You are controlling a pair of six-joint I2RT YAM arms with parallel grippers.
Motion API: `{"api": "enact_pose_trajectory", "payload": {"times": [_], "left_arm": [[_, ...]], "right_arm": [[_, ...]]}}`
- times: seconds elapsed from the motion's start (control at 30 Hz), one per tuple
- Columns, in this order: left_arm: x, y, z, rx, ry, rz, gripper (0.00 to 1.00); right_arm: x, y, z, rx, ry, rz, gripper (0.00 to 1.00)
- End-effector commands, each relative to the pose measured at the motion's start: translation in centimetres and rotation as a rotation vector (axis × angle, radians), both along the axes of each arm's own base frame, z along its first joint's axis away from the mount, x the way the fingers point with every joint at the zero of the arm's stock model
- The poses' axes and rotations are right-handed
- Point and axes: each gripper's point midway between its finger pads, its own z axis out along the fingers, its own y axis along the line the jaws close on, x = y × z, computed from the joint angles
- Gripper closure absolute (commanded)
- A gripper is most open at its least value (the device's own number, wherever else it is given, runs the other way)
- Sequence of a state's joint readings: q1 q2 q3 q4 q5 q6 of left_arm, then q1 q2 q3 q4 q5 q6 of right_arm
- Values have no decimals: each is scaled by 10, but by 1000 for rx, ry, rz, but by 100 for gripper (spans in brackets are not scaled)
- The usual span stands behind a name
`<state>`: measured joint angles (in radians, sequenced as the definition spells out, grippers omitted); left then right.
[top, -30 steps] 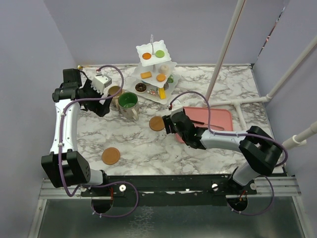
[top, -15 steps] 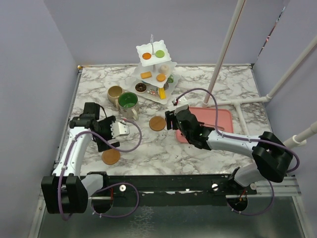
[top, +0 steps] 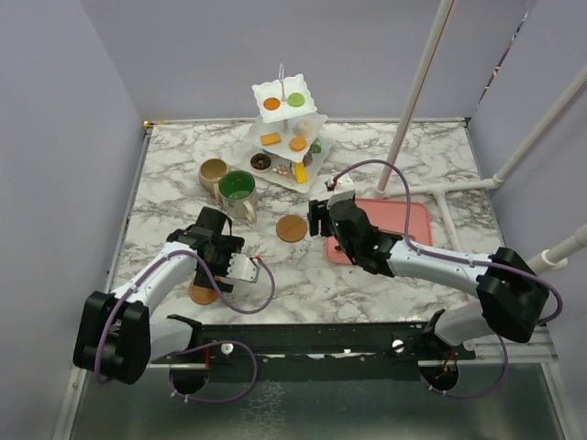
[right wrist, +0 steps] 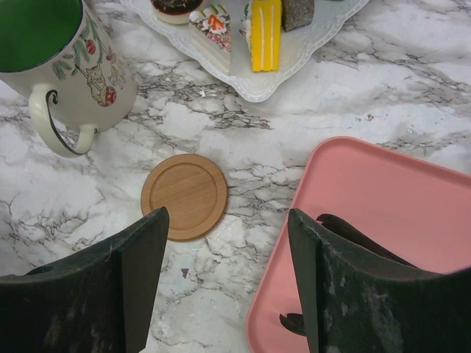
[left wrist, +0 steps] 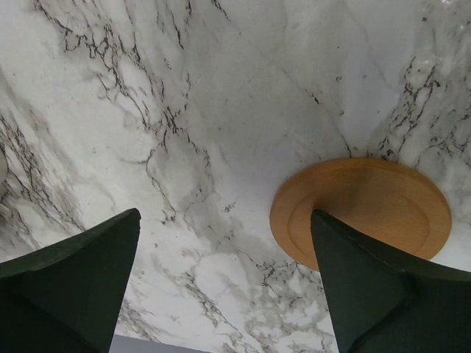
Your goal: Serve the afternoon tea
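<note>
The white three-tier stand [top: 312, 117] at the back holds the toy pastries [top: 271, 104]; its bottom tier [right wrist: 254, 87] with a yellow cake slice [right wrist: 265, 29] shows in the right wrist view. The beige mug [top: 213, 171] and the green-inside mug [top: 237, 190] stand left of it. One wooden coaster [top: 292, 228] lies mid-table, just left of my open, empty right gripper [top: 319, 220]. In the right wrist view this coaster [right wrist: 185, 196] lies ahead of the left finger. My left gripper [top: 213, 273] is open and empty over the near-left coaster [top: 200, 294], whose edge [left wrist: 360, 209] passes under the right finger [left wrist: 383, 294].
A pink tray [top: 408, 213] lies right of centre and holds black tongs [right wrist: 360, 246]. White poles [top: 417, 92] rise at the back right. Purple walls close the left and the back. The green-inside mug [right wrist: 51, 51] stands close to the mid-table coaster.
My left arm has swung from the mugs at the back left down to the near-left coaster. My right gripper has risen slightly beside the mid-table coaster.
</note>
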<state>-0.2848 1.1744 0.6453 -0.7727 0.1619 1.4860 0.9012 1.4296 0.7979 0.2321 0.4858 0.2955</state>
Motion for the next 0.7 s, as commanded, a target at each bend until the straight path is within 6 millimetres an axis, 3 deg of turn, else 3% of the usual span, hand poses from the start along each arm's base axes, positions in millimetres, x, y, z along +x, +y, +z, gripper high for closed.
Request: {"api": "enact_pose_trajectory", "payload": {"times": [0.0, 0.27, 0.5, 0.67], "left_arm": [[16, -6, -6, 58, -84, -136, 1], [11, -34, -19, 68, -73, -247, 1], [26, -100, -12, 15, -106, -295, 1], [55, -133, -15, 44, -113, -295, 1]], "right_arm": [[8, -11, 26, 40, -43, -75, 29], [19, -27, 28, 47, -43, -113, 27], [27, -48, 22, 55, -29, -155, 27], [28, -64, 18, 58, -22, -188, 27]]}}
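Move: A wooden coaster lies under the left hand's rear finger, its middle roughly 6 cm back, 4 cm left and 2 cm below that hand. The second coaster is about 14 cm ahead and 22 cm to the right of the left hand; the green mug stands some 21 cm ahead and 6 cm right. From the right hand, the wooden coaster is about 16 cm back and 37 cm left, the second coaster 4 cm ahead and 9 cm left, and the pink tray 4 cm ahead and 15 cm right, all some 13 cm below. With its rear fingertip on the wooden coaster's forward rim, the open left hand eases down barely 1 cm, turns nearly 20 degrees clockwise and drags the coaster rightward about 9 cm, swinging slightly forward late on, towards the second coaster. The open right hand backs off from the second coaster, some 5 cm right, 3 cm forward and 2 cm up, over the tray. ##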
